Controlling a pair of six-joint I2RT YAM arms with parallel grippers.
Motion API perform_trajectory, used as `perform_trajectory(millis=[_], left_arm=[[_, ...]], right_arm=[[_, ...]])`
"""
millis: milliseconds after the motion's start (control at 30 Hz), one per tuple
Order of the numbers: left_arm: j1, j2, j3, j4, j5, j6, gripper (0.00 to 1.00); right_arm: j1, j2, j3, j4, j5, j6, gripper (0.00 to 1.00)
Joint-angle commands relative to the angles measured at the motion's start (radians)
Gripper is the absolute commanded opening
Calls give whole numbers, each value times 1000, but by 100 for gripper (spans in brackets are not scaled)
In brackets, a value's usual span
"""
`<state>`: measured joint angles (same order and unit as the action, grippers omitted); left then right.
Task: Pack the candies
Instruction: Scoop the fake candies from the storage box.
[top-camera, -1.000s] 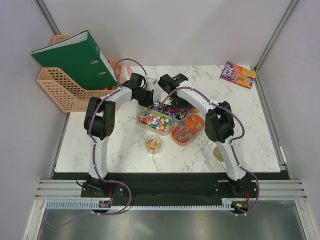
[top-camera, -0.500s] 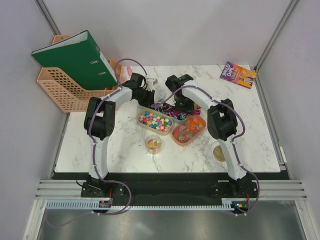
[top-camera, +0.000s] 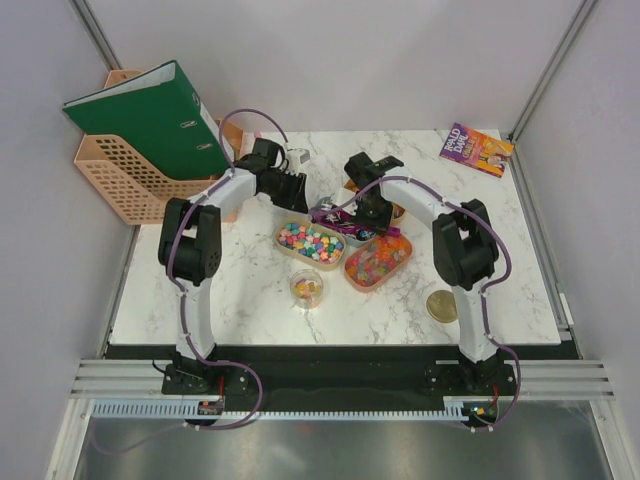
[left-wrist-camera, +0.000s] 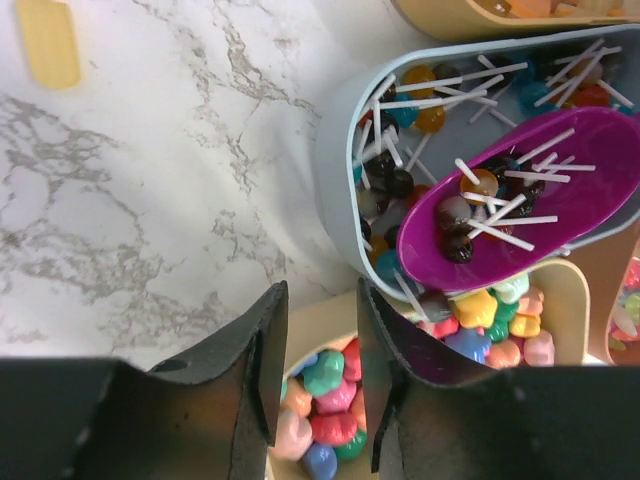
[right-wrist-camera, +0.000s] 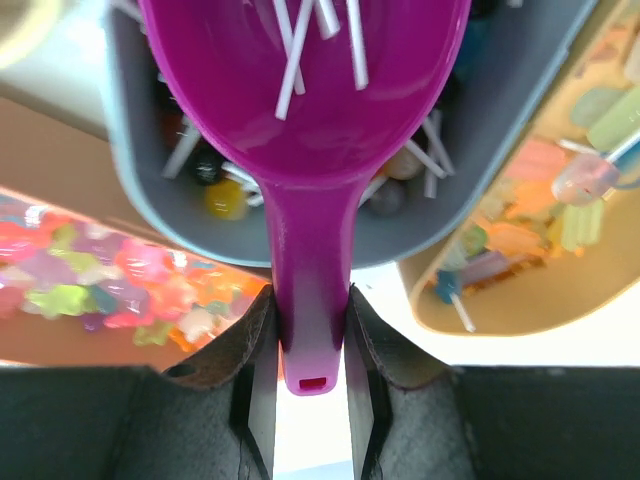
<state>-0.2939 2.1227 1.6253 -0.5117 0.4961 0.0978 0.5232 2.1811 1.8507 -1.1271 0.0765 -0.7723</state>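
Multicoloured candies (top-camera: 309, 241) fill a tan oval tray; they also show under my left fingers (left-wrist-camera: 335, 400). Orange-red gummies (top-camera: 376, 259) fill a second tray, also seen in the right wrist view (right-wrist-camera: 110, 285). Lollipops lie in a grey tray (left-wrist-camera: 335, 140). My right gripper (top-camera: 366, 212) (right-wrist-camera: 308, 300) is shut on the handle of a purple scoop (right-wrist-camera: 305, 90). The scoop (left-wrist-camera: 520, 195) holds a few lollipops above the grey tray. My left gripper (top-camera: 292, 192) (left-wrist-camera: 320, 300) is open and empty over the tan tray's end. A small clear cup (top-camera: 307, 288) holds some candies.
A round gold lid (top-camera: 441, 306) lies front right. Another tan tray (right-wrist-camera: 530, 250) with mostly orange and green candies sits behind the grey one. A book (top-camera: 476, 150) lies back right. A green binder (top-camera: 150, 120) rests on a peach basket (top-camera: 110, 180) back left.
My right gripper has come down slightly, holding the scoop with lollipops in it, and my right elbow has uncovered the gold lid. My left gripper has risen slightly.
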Motion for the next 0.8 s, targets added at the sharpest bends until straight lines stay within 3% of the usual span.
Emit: perform_trajectory(millis=[0,167,500,633,700,767], left_arm=[[10,-92,-2,-27,27,57,41],[13,-142,7,-51,-5,112,43],[25,-182,44,-79,-56,117,43],[27,-237,39,-71,-241,126,49],[29,-276,16,-53,-310,131,58],[29,-300,-25,-34,-405,115,98]], right_arm=[[5,-89,-94,142,-162,-22,0],[-6,-173,-175,245,-195,-16,1],[-20,-253,-220,257,-172,-4,0],[-20,-337,-229,241,-167,-25,1],[-20,-383,-234,218,-170,-45,0],[-20,-418,-240,176,-175,-56,0]])
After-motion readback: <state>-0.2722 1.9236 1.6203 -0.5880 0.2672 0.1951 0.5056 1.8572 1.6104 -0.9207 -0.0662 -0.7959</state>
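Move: My right hand holds the scoop by its handle, the lollipop-loaded bowl in the grey-blue box, whose middle is about 8 cm left and 2 cm ahead. The clear storage box is about 16 cm left and 13 cm back. The star-candy box is some 7 cm straight back, the tan box 7 cm straight ahead. From my empty left hand the grey-blue box is 8 cm right and 2 cm back, the colourful-candy box 7 cm back and 1 cm right. All lie roughly 4 cm lower. I keep my right grip on the scoop handle and tip the bowl end up about 15 degrees, easing barely a centimetre to the left first, then lift about 6 cm, straight up from the grey-blue box. My left hand rises some 4 cm beside that box, pauses, then pulls up and left, away from the boxes, tilting outward as its fingers spread wide. ##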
